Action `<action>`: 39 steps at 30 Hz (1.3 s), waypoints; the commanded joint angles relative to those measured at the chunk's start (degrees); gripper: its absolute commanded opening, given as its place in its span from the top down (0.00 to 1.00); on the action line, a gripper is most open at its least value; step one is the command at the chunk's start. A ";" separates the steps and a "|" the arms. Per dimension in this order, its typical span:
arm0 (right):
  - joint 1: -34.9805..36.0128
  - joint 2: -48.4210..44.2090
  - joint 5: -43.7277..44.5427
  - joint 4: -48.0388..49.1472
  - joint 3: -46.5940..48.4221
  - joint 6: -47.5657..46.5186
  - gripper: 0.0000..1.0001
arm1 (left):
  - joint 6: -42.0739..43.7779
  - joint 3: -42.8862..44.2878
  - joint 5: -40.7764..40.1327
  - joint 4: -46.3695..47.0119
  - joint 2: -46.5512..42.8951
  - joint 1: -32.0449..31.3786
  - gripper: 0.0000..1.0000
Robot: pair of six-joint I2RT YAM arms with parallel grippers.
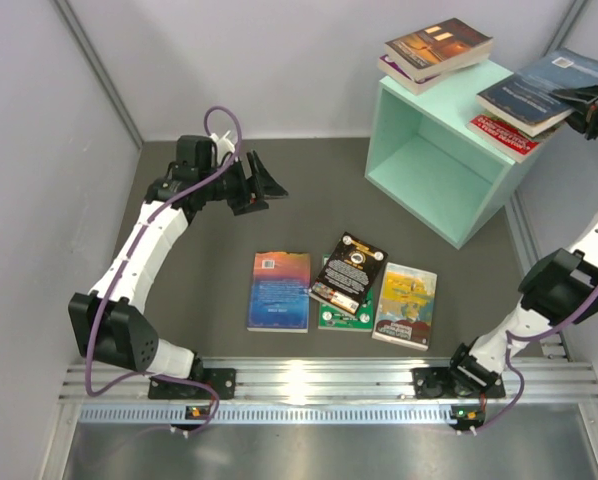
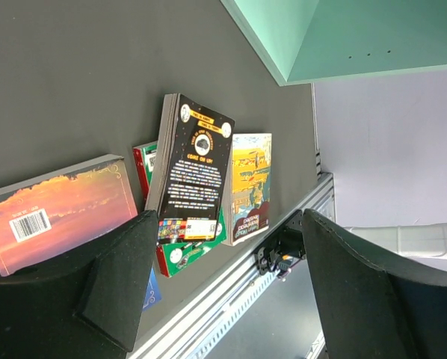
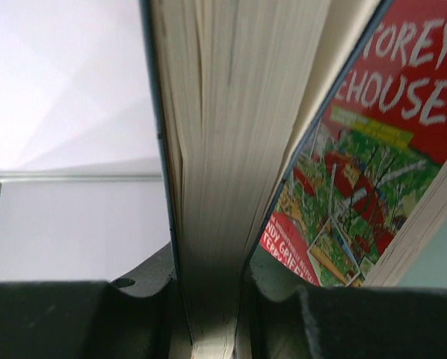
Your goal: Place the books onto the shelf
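Observation:
The mint-green shelf (image 1: 434, 160) stands at the back right, open face towards the table. On its top lie a brown book over a purple one (image 1: 437, 48) and a red cartoon book (image 1: 507, 135). My right gripper (image 1: 577, 102) is shut on a dark blue book (image 1: 539, 90) resting over the red one. The right wrist view shows its page edge (image 3: 223, 149) clamped between the fingers (image 3: 74, 321), beside the red cover (image 3: 373, 164). On the mat lie a blue-orange book (image 1: 280, 290), a black book (image 1: 348, 268) on a green one (image 1: 341, 318), and a yellow book (image 1: 406, 305). My left gripper (image 1: 264, 185) hangs open and empty above the mat.
An aluminium rail (image 1: 319, 385) with both arm bases runs along the near edge. White walls close in the left, back and right sides. In the left wrist view the black book (image 2: 193, 176), yellow book (image 2: 251, 187) and shelf corner (image 2: 343, 37) show beyond the open fingers (image 2: 119, 284).

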 commanded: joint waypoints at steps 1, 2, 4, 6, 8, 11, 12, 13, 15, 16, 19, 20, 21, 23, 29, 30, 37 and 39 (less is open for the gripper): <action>-0.06 -1.40 -4.71 -7.14 3.27 -4.70 1.00 | 0.15 -0.58 1.30 4.30 -1.99 0.53 0.18; -0.06 -1.22 -4.62 -8.55 3.36 -5.76 1.00 | 0.15 -0.67 1.31 4.47 -1.91 0.53 0.18; -0.06 -0.78 -4.35 -12.40 3.36 -8.66 1.00 | -0.02 -0.76 1.66 4.74 -1.82 0.62 0.18; -0.15 -0.43 -3.21 -15.14 3.54 -11.56 1.00 | -0.03 -0.76 1.83 4.82 -1.47 0.62 0.19; -0.15 0.01 -1.19 -18.13 3.62 -13.84 1.00 | -0.03 -0.67 2.01 4.74 -1.38 0.62 0.19; -0.15 0.97 0.13 -19.72 3.71 -15.17 1.00 | -0.03 -0.76 2.01 4.56 -1.55 0.62 0.19; -0.15 1.50 0.31 -19.81 3.89 -15.52 1.00 | 0.06 -0.67 1.83 4.30 -1.55 0.62 0.19; -0.15 1.68 0.66 -20.07 4.06 -15.61 0.97 | 0.24 -0.84 1.75 3.95 -1.73 0.62 0.19; -0.24 2.03 1.10 -19.99 4.59 -15.53 0.83 | 0.24 -1.28 1.57 3.77 -2.08 0.71 0.19; -0.24 2.12 1.27 -19.90 4.77 -15.44 0.73 | 0.24 -1.72 1.40 3.68 -2.25 0.71 0.19; -0.33 2.47 1.63 -19.03 5.56 -14.65 0.31 | 0.06 -2.34 1.31 3.68 -2.78 0.71 0.19; -0.33 2.47 1.63 -17.98 5.73 -13.78 0.26 | 0.06 -2.43 1.31 3.59 -2.96 0.71 0.19; -0.50 2.47 1.63 -17.53 5.82 -13.33 0.21 | 0.06 -2.51 1.22 3.68 -2.96 0.71 0.19; -0.85 2.47 1.63 -16.48 5.82 -12.11 0.09 | -0.11 -2.43 1.04 3.59 -2.96 0.71 0.19; -4.63 1.59 6.01 -21.11 7.57 -15.68 0.00 | -0.55 -1.55 1.13 3.59 -2.34 0.71 0.20; -5.42 1.77 6.89 -22.52 8.10 -16.83 0.00 | -0.73 -1.55 1.04 3.68 -2.26 0.71 0.20; -5.95 2.29 13.84 -31.50 10.92 -24.66 0.00 | -0.90 -0.58 1.39 3.59 -1.03 0.71 0.21; -5.95 2.38 14.45 -32.29 11.71 -25.37 0.00 | -0.90 -0.41 1.48 3.59 -0.67 0.71 0.21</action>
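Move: The right hand holds the blue book over the red book lying on the shelf top's right end; the red book's middle is some 3 cm ahead, 4 cm left and 7 cm below this hand. The middle of the shelf top lies about 9 cm ahead and 11 cm left, 9 cm down, and the brown book stack about 18 cm ahead and 18 cm left, 6 cm down. From the left hand the red book is roughly 10 cm ahead, 46 cm right and 10 cm higher. Down about 5.5 cm and slightly back goes the right hand, tipping some 10 degrees nose-down to lower the gripped blue book towards the red one. Its fingers then open wide, it rises 2 cm, and it draws back and to the right some 4 cm, sinking again a little, the open jaws still astride the blue book's edge. ##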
